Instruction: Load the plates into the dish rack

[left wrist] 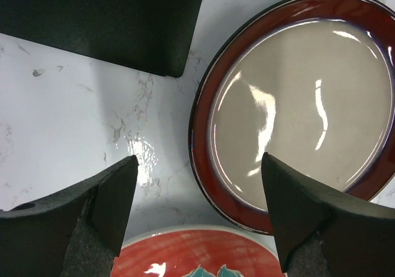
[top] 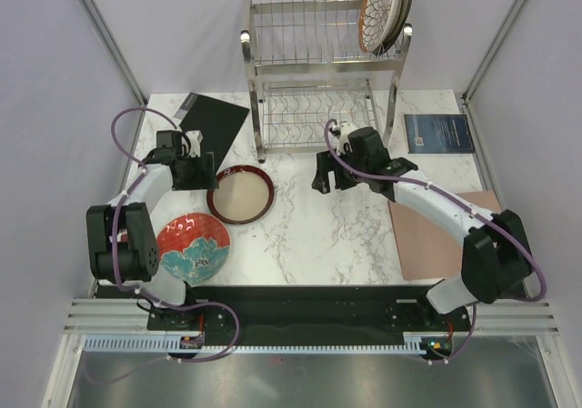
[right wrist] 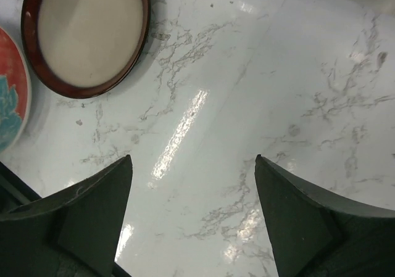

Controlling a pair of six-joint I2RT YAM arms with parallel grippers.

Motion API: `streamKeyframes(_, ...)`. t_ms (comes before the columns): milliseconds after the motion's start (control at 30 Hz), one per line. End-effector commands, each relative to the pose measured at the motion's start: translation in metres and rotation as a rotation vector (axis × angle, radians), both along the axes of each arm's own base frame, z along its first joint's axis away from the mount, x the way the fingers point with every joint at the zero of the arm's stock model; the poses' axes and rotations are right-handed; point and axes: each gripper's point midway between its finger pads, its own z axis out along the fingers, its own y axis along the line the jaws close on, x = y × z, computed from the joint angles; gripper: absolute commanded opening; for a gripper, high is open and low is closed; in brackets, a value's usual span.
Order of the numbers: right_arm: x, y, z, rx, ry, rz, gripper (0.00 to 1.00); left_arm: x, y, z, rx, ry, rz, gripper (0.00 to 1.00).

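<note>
The dish rack [top: 314,72] stands at the back of the table. Three plates stand upright at the right end of its top tier, a brown plate with white petals [top: 378,10] in front of two other plates [top: 404,4]. The dark-red-rimmed plate [top: 241,193] [left wrist: 302,104] [right wrist: 86,33] lies flat on the marble. The red plate with teal flowers [top: 193,247] [left wrist: 191,255] [right wrist: 7,86] lies near the left arm's base. My left gripper [top: 195,170] [left wrist: 199,166] is open above the rimmed plate's left edge, holding nothing. My right gripper [top: 326,179] [right wrist: 192,166] is open over bare marble.
A black mat [top: 214,117] [left wrist: 105,18] lies at the back left, just behind the left gripper. A blue booklet [top: 438,134] sits at the back right. A brown mat [top: 436,235] lies under the right arm. Grey walls enclose the table on three sides.
</note>
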Motion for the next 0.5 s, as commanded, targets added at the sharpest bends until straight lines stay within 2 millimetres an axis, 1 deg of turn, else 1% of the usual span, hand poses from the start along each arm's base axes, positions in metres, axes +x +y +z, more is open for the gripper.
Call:
streamKeyframes(0,0.02,0.022,-0.002,0.318,0.115,-0.02,0.87,0.009,-0.008,-0.01,-0.086,0.055,0.011,0.85)
streamKeyframes(33,0.022,0.026,-0.01,0.347,0.152,-0.036,0.87,0.01,-0.008,-0.013,-0.093,0.064,0.012,0.84)
streamKeyframes(67,0.021,0.032,-0.012,0.38,0.172,-0.01,0.87,0.011,-0.008,-0.014,-0.1,0.067,0.011,0.83)
streamKeyframes(100,0.024,0.039,-0.009,0.413,0.163,0.013,0.87,0.011,-0.009,-0.021,-0.112,0.088,0.013,0.8)
streamKeyframes(133,0.024,0.045,-0.019,0.435,0.212,0.019,0.89,0.011,-0.013,-0.022,-0.142,0.098,0.003,0.78)
streamKeyframes(167,0.02,0.05,-0.02,0.46,0.237,0.047,0.89,0.013,-0.013,-0.022,-0.149,0.106,0.003,0.76)
streamKeyframes(200,0.023,0.055,-0.019,0.481,0.238,0.06,0.89,0.011,-0.015,-0.029,-0.159,0.133,0.005,0.73)
streamKeyframes(233,0.023,0.057,-0.03,0.481,0.271,0.057,0.89,0.011,-0.016,-0.03,-0.173,0.142,0.001,0.71)
streamKeyframes(300,0.025,0.061,-0.034,0.503,0.294,0.053,0.89,0.011,-0.019,-0.031,-0.189,0.158,-0.006,0.67)
streamKeyframes(333,0.026,0.062,-0.041,0.504,0.31,0.044,0.89,0.011,-0.021,-0.033,-0.202,0.168,-0.012,0.66)
streamKeyframes(367,0.027,0.062,-0.044,0.52,0.33,0.024,0.89,0.01,-0.023,-0.034,-0.215,0.173,-0.018,0.63)
streamKeyframes(400,0.027,0.065,-0.047,0.533,0.33,0.028,0.89,0.01,-0.025,-0.035,-0.225,0.177,-0.029,0.56)
streamKeyframes(467,0.026,0.067,-0.057,0.546,0.361,0.023,0.89,0.01,-0.031,-0.036,-0.258,0.191,-0.043,0.47)
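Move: The brown-rimmed plate's middle lies about 9 cm to the left hand's right, some 2 cm farther out and 6 cm below; its left rim is almost under the fingers. The red-and-teal plate sits about 12 cm back and 3 cm left of this hand, the black board 16 cm ahead and 3 cm left. From the right hand, the brown-rimmed plate is about 24 cm left, 4 cm ahead and 15 cm down. The brown-rimmed plate's left rim is taken between the left hand's fingers as that hand sinks about 4.5 cm and edges right, fingertips swinging down and rightward while the gap closes to roughly half; firm contact can't be seen. The right hand, fingers wide open, drops 7 cm and goes 5 cm left towards the same plate, turning some 30 degrees to point more leftward. ##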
